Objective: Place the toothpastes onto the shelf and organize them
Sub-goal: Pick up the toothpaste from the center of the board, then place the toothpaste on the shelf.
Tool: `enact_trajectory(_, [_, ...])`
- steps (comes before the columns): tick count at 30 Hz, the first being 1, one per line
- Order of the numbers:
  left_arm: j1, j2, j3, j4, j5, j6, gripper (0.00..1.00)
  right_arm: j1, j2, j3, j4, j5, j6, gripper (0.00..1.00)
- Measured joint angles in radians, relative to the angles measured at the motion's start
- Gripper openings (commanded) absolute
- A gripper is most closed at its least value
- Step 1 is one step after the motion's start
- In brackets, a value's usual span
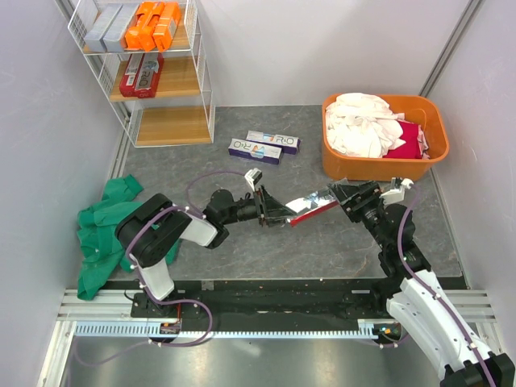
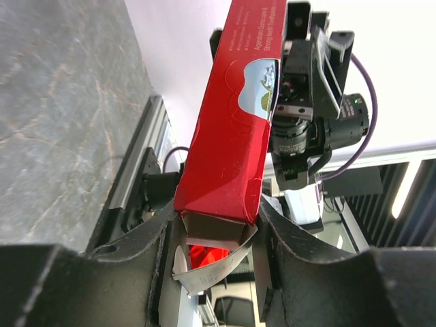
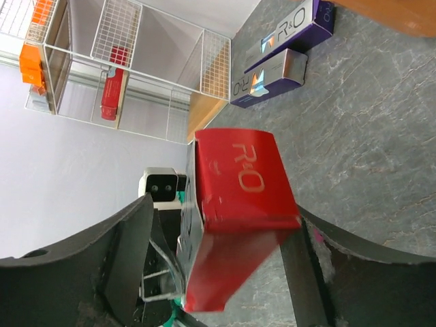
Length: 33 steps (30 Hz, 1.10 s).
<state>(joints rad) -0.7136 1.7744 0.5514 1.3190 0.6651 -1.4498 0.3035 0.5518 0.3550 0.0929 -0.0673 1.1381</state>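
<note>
A red toothpaste carton [image 1: 310,208] hangs above the grey floor mat between both arms. My left gripper [image 1: 278,214] is shut on one end of it; in the left wrist view the carton [image 2: 231,136] sits pinched between the jaws [image 2: 216,235], its end flap open. My right gripper [image 1: 337,196] is open around the other end [image 3: 238,204], with a gap between carton and one finger [image 3: 129,245]. Two white/purple toothpastes [image 1: 264,147] lie on the mat. The shelf [image 1: 201,81] holds silver-grey [image 1: 109,26] and orange cartons [image 1: 151,24] on top, red ones [image 1: 141,74] on the middle board.
An orange tub [image 1: 385,137] of white and red laundry stands at the back right. A green cloth [image 1: 105,226] lies crumpled at the left wall. The shelf's bottom board [image 1: 171,125] is bare. Walls close in on both sides.
</note>
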Motion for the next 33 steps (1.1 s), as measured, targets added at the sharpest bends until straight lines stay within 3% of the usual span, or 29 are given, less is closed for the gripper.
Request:
enact_trajectory(16, [0.295, -0.201, -0.146, -0.045, 0.065, 0.0, 0.41, 0.0, 0.022, 0.0, 0.012, -0.016, -0.001, 0.85])
enact_trajectory(22, [0.473, -0.37, -0.163, -0.097, 0.108, 0.022, 0.41, 0.0, 0.024, 0.0, 0.013, -0.027, -0.008, 0.95])
enact_trajectory(33, [0.779, -0.735, -0.151, -0.636, 0.043, 0.188, 0.35, 0.0, 0.038, 0.0, 0.011, -0.041, -0.017, 0.98])
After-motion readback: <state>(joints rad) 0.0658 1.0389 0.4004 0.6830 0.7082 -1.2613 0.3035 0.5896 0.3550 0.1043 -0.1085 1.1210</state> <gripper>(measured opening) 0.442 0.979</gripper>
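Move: The red toothpaste in the left fingers is bound for the free spot on the middle shelf, roughly 36 cm ahead of the left hand, 31 cm to its left and 10 cm higher. Two red toothpastes already stand about 9 cm left of that spot. On the table, about 15 cm below the hand, lie two purple toothpastes: one 27 cm ahead and 8 cm left, the other 29 cm ahead and 2 cm left. From the right hand the spot is some 32 cm ahead, 47 cm left and 6 cm up. The red toothpaste, still pinched near one end by the left fingers, is drawn out from between the right hand's already loosened fingers and carried about 25 cm left and 10 cm forward towards the shelf. The left hand runs nearly level at first, then rises some 7 cm, turning roughly 40 degrees counter-clockwise. The right hand stays put and opens wider. ##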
